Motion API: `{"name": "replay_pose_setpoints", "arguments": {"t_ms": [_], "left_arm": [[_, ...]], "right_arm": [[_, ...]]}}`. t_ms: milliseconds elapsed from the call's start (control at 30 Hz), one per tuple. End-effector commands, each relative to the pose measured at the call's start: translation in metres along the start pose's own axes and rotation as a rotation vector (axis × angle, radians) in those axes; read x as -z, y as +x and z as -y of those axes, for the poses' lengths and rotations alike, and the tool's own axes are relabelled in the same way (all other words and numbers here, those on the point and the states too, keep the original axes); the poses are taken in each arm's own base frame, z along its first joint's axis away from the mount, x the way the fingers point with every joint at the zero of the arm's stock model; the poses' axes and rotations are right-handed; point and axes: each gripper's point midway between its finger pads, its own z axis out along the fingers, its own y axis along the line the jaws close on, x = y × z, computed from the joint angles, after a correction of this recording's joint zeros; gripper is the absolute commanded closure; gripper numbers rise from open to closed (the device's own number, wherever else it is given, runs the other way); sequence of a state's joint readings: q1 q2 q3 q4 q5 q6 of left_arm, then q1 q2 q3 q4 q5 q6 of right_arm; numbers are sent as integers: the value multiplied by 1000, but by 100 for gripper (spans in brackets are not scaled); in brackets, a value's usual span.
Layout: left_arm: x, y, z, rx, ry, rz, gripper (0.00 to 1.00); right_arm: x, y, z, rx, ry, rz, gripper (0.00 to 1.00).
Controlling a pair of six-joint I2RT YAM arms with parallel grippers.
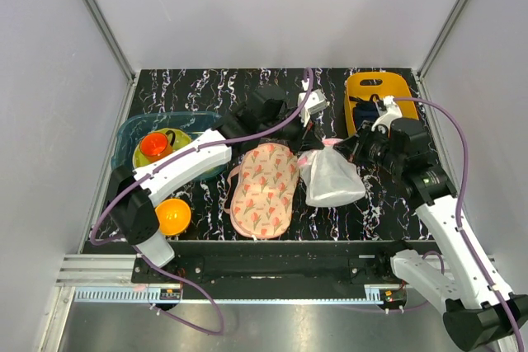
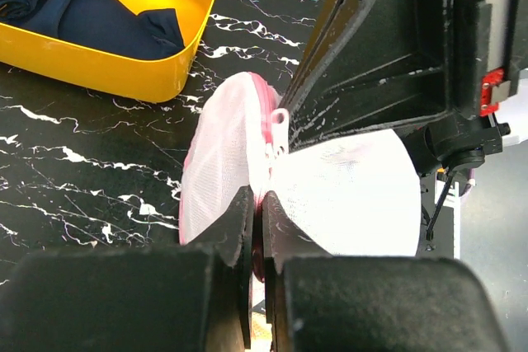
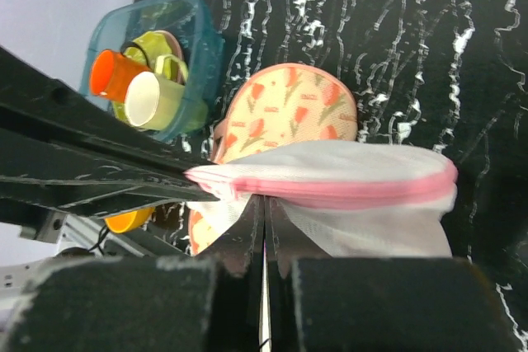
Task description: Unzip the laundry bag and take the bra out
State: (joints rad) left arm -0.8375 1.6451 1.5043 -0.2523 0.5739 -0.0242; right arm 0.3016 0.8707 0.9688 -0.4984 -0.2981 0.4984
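Note:
The laundry bag (image 1: 332, 177), white mesh with a pink zipper rim, hangs lifted between both grippers at the table's middle. My left gripper (image 1: 318, 139) is shut on the pink rim (image 2: 262, 204); the bag's mesh (image 2: 219, 162) bulges on both sides of its tips. A white zipper pull (image 2: 279, 128) shows just beyond, right at the tip of the right gripper's fingers (image 2: 330, 63). My right gripper (image 3: 265, 202) is shut on the bag's edge just under the pink trim (image 3: 355, 190). The bra is hidden from every view.
A floral peach pad (image 1: 264, 187) lies left of the bag. A yellow tray (image 1: 402, 88) at the back right holds a dark navy garment (image 2: 107, 22). A teal bin (image 1: 132, 133) with cups stands at the left, and an orange cup (image 1: 173, 217) sits near the front left.

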Motion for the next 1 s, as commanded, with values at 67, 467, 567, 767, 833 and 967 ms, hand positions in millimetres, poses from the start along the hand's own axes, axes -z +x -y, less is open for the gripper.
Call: {"name": "replay_pose_setpoints", "arguments": {"t_ms": [67,467,567,767,833,967], "left_arm": [[9,-22,12,-54,27,69,100],[11,-26,4,11,-41,70,100],[10,-24,-1,28,-61,60,100],[12,-27,-2,28,-75,70,100],[13,-27,0,22,-73,71,100],[15,-28,1,17,-72,74,100]], "right_arm": [[7,-6,30,12,122,68,100],[34,-31,-6,78,54,89,73],[32,-19,-17,109,40,44,68],[11,5,-32,141,-16,-58,57],[4,9,-32,136,-24,-72,53],[-2,6,-27,137,-1,-52,53]]}}
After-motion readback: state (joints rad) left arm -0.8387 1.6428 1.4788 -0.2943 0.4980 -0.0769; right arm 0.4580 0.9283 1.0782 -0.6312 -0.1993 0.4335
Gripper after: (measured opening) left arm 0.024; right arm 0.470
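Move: The zip pull is right at the right hand's closed fingertips, level with them, and some 5 cm to the right of the left hand, which holds the laundry bag's rim. From the right hand, the bag's body hangs about 8 cm lower and 7 cm back. The yellow bin stands roughly 13 cm ahead and 15 cm to the right, low on the table; the tulip pad lies about 14 cm back and 22 cm to the left. Rightwards and a little down, the right hand tugs about 3 cm away from the left fingers, then opens and lifts some 5 cm. Still opening to about half, it swings roughly 5 cm back left and sinks again over the zip pull, ending slightly nearer the base. The left hand keeps its pinch on the rim while sinking about 2 cm. ##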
